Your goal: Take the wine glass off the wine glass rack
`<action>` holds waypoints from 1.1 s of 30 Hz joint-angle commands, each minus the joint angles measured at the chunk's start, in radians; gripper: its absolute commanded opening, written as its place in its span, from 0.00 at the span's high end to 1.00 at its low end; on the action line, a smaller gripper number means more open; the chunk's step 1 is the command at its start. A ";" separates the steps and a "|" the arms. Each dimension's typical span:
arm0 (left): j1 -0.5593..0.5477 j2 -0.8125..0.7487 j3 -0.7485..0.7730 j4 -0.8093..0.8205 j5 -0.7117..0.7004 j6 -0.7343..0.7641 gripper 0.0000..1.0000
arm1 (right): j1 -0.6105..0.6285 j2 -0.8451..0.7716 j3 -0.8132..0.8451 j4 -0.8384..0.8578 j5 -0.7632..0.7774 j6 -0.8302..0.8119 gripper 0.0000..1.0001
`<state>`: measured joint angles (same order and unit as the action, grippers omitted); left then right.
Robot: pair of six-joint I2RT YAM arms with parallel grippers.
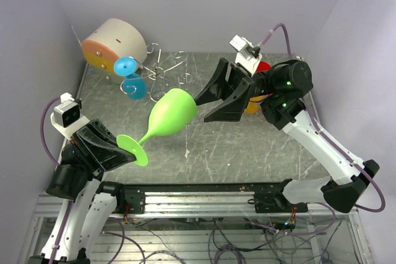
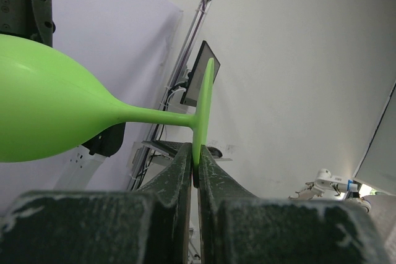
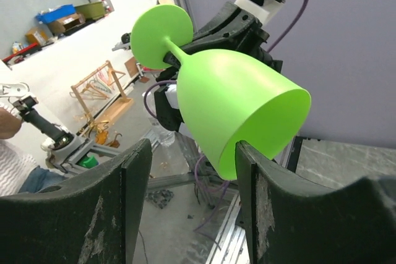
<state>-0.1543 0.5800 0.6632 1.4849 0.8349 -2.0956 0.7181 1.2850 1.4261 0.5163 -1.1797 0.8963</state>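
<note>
A green wine glass hangs tilted in the air over the table, clear of the silver wire wine glass rack at the back. My left gripper is shut on the rim of its round foot, with the thin disc pinched between the fingertips. In the left wrist view the bowl fills the left side. My right gripper is open at the bowl's mouth. In the right wrist view the bowl's rim sits just beyond the right finger; I cannot tell whether they touch.
A blue wine glass hangs on the rack's left side. A beige-and-orange cylinder stands at the back left. Orange and red objects sit behind my right gripper. Purple walls close in the table on the left, back and right.
</note>
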 commanded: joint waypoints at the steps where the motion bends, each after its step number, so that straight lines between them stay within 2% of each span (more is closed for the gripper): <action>1: -0.010 -0.001 -0.005 0.245 0.001 -0.073 0.87 | 0.032 -0.009 -0.015 0.092 0.028 0.017 0.45; 7: -0.011 -0.004 -0.007 0.245 -0.005 -0.066 0.88 | 0.082 0.010 -0.020 0.105 0.041 0.007 0.47; 12: -0.011 -0.009 -0.019 0.245 -0.007 -0.062 0.88 | 0.109 0.020 -0.031 0.131 0.047 0.012 0.56; 16: -0.011 -0.012 -0.034 0.245 -0.011 -0.058 0.89 | 0.115 0.022 -0.037 0.129 0.048 0.002 0.82; 18: -0.011 -0.015 -0.043 0.245 -0.011 -0.055 0.89 | 0.116 0.016 -0.035 0.107 0.054 -0.024 1.00; 19: -0.011 -0.018 -0.048 0.245 -0.012 -0.052 0.88 | 0.115 0.010 -0.030 0.073 0.061 -0.055 1.00; 20: -0.011 -0.020 -0.053 0.245 -0.013 -0.051 0.86 | 0.115 0.003 -0.023 0.030 0.069 -0.091 1.00; 23: -0.011 -0.024 -0.075 0.242 -0.014 -0.046 0.60 | 0.114 -0.030 0.000 -0.125 0.101 -0.209 1.00; 25: -0.011 -0.031 -0.093 0.236 -0.015 -0.040 0.48 | 0.112 -0.052 0.038 -0.267 0.147 -0.318 1.00; 29: -0.011 -0.060 -0.131 0.170 -0.009 0.008 0.39 | 0.107 -0.085 0.117 -0.492 0.275 -0.484 1.00; 33: -0.011 -0.121 -0.172 0.059 -0.023 0.078 0.33 | 0.103 -0.125 0.152 -0.581 0.458 -0.567 1.00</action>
<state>-0.1612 0.5209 0.5129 1.4849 0.8078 -2.0865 0.8295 1.2144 1.5272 0.0959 -0.9497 0.4965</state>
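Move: The green wine glass lies about 9 cm left of the right hand, 3 cm back and 2 cm higher, with its rim close to the open fingertips. From the left hand, which grips the edge of its foot, the glass's middle is some 8 cm right, 7 cm ahead and 3 cm up. Measured from the right hand, the rack stands about 18 cm ahead, 13 cm left and 32 cm below, and its blue glass hangs about 20 cm ahead, 22 cm left and 25 cm below. Ease the right gripper about 3 cm back and slightly left at the green glass's mouth and close it on the base-side edge of the rim, while the left gripper stays put pinching the foot. Only then open the left and sink it some 3 cm clear of the foot; carry the glass with the right, forward and up a couple of centimetres, swinging clockwise some 15 degrees. ##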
